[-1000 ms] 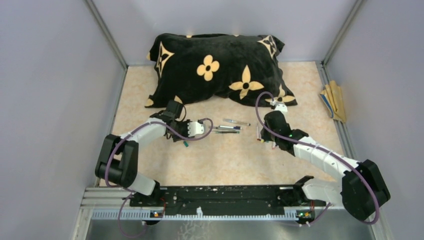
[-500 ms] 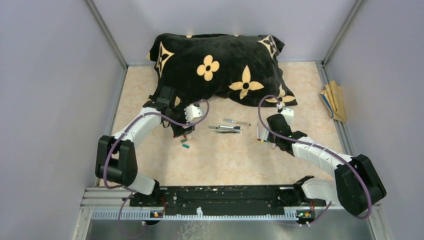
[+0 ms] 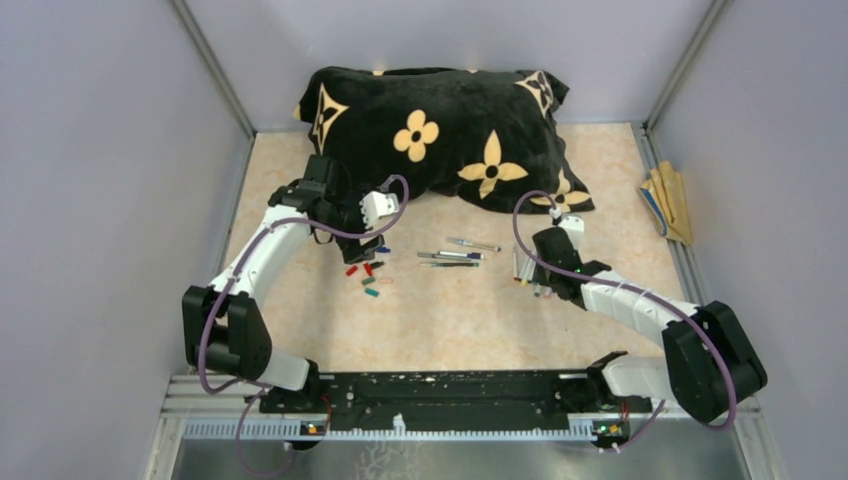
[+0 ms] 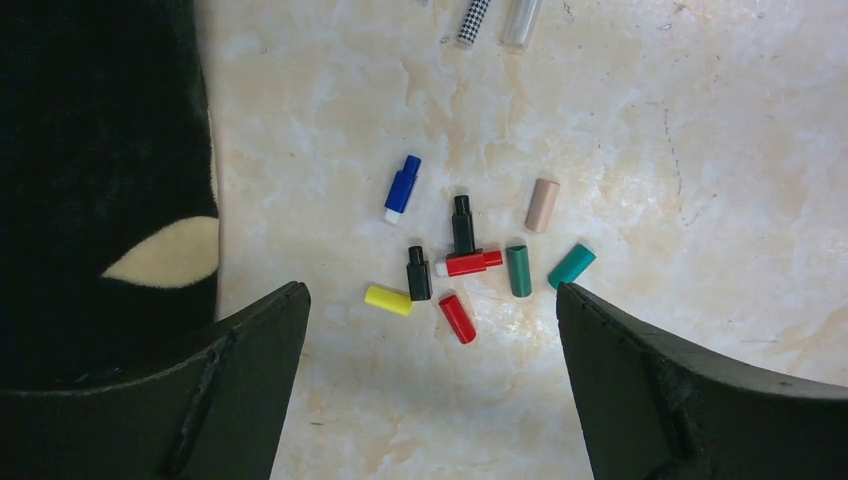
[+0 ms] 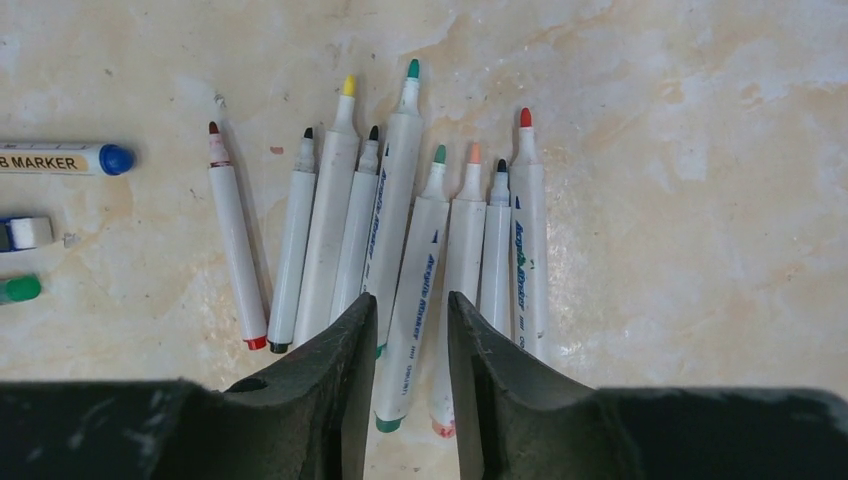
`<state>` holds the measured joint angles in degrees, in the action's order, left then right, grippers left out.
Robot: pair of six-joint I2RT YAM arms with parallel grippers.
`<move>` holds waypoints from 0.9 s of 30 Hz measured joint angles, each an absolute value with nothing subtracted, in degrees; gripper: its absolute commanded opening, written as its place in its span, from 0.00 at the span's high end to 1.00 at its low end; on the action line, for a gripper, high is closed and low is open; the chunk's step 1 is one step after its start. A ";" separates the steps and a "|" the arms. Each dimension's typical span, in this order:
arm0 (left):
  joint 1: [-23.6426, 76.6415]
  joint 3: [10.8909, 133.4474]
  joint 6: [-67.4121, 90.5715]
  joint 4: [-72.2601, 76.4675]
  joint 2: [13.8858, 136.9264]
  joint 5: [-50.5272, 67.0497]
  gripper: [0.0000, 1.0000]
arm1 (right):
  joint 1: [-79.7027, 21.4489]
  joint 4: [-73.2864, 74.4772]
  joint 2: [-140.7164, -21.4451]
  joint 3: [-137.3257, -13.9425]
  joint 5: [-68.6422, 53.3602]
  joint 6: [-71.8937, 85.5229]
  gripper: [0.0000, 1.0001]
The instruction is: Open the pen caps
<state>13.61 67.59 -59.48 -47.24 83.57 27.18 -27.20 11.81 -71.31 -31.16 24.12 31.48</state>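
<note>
Several loose pen caps point(image 4: 472, 263) lie in a small cluster on the marble top: red, black, green, teal, yellow, beige and a blue one point(image 4: 402, 185). My left gripper point(image 4: 428, 325) hangs wide open above the near edge of that cluster, holding nothing. In the top view it point(image 3: 372, 238) is just behind the caps point(image 3: 368, 276). Several uncapped pens point(image 5: 400, 230) lie side by side with their coloured tips pointing away. My right gripper point(image 5: 412, 305) stands narrowly open over their rear ends. A green-ended pen point(image 5: 415, 300) lies in the gap, free of both fingers.
A black pillow point(image 3: 440, 130) with cream flowers fills the back, and its edge point(image 4: 100, 150) is close to my left finger. Four pens point(image 3: 455, 255) lie mid-table, one a blue-capped marker point(image 5: 60, 160). A folded tan cloth lies at the right wall.
The left gripper opened wide and drew back toward the pillow, uncovering the cluster of caps. The right gripper's jaws parted a little over the pens.
</note>
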 measured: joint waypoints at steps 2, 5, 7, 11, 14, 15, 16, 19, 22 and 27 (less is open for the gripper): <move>13.45 67.90 -59.18 -47.77 83.26 27.44 0.01 | -27.18 11.86 -71.31 -31.18 23.86 31.29 0.67; 13.06 68.58 -58.52 -48.40 83.24 27.62 0.01 | -27.18 12.12 -71.13 -31.31 23.24 31.05 0.68; 12.62 69.25 -58.17 -48.88 83.24 27.92 0.01 | -27.18 12.88 -70.50 -32.01 22.46 30.74 0.68; 11.11 70.70 -57.04 -49.54 83.24 29.30 0.01 | -27.27 12.56 -68.14 -34.11 19.44 29.10 0.68; 9.41 71.79 -55.90 -49.87 83.24 30.70 0.01 | -27.86 10.24 -67.81 -36.82 14.61 26.06 0.68; 8.69 72.14 -55.48 -49.98 83.24 31.14 0.01 | -28.14 9.34 -68.14 -37.52 13.08 25.15 0.67; 8.16 72.34 -55.16 -49.95 83.24 31.38 0.01 | -28.60 8.45 -68.86 -38.57 11.31 23.92 0.67; 6.04 72.49 -53.93 -49.95 83.24 32.58 0.01 | -31.18 6.26 -75.09 -44.25 5.41 19.92 0.67; 4.19 72.49 -52.23 -49.52 83.22 32.99 0.01 | -33.06 5.19 -83.00 -50.17 2.13 17.17 0.67; 2.35 72.42 -50.85 -49.36 82.87 33.50 0.01 | -33.74 4.78 -93.49 -56.93 0.01 12.58 0.69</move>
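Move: The light-blue pen lies about 18 cm to the right hand's left and 9 cm ahead, some 2 cm lower. Near it, the blue-capped white marker is about 21 cm left and 6 cm ahead of the hand, and the green clear pen about 24 cm left and 4 cm ahead. The uncapped green-tipped pen lies right under the right fingers. From the left hand, the light-blue pen is some 26 cm right, 6 cm ahead, 12 cm down. Right hand hops about 18 cm left-forward towards the light-blue pen, turning counter-clockwise; left hand withdraws left and up. ##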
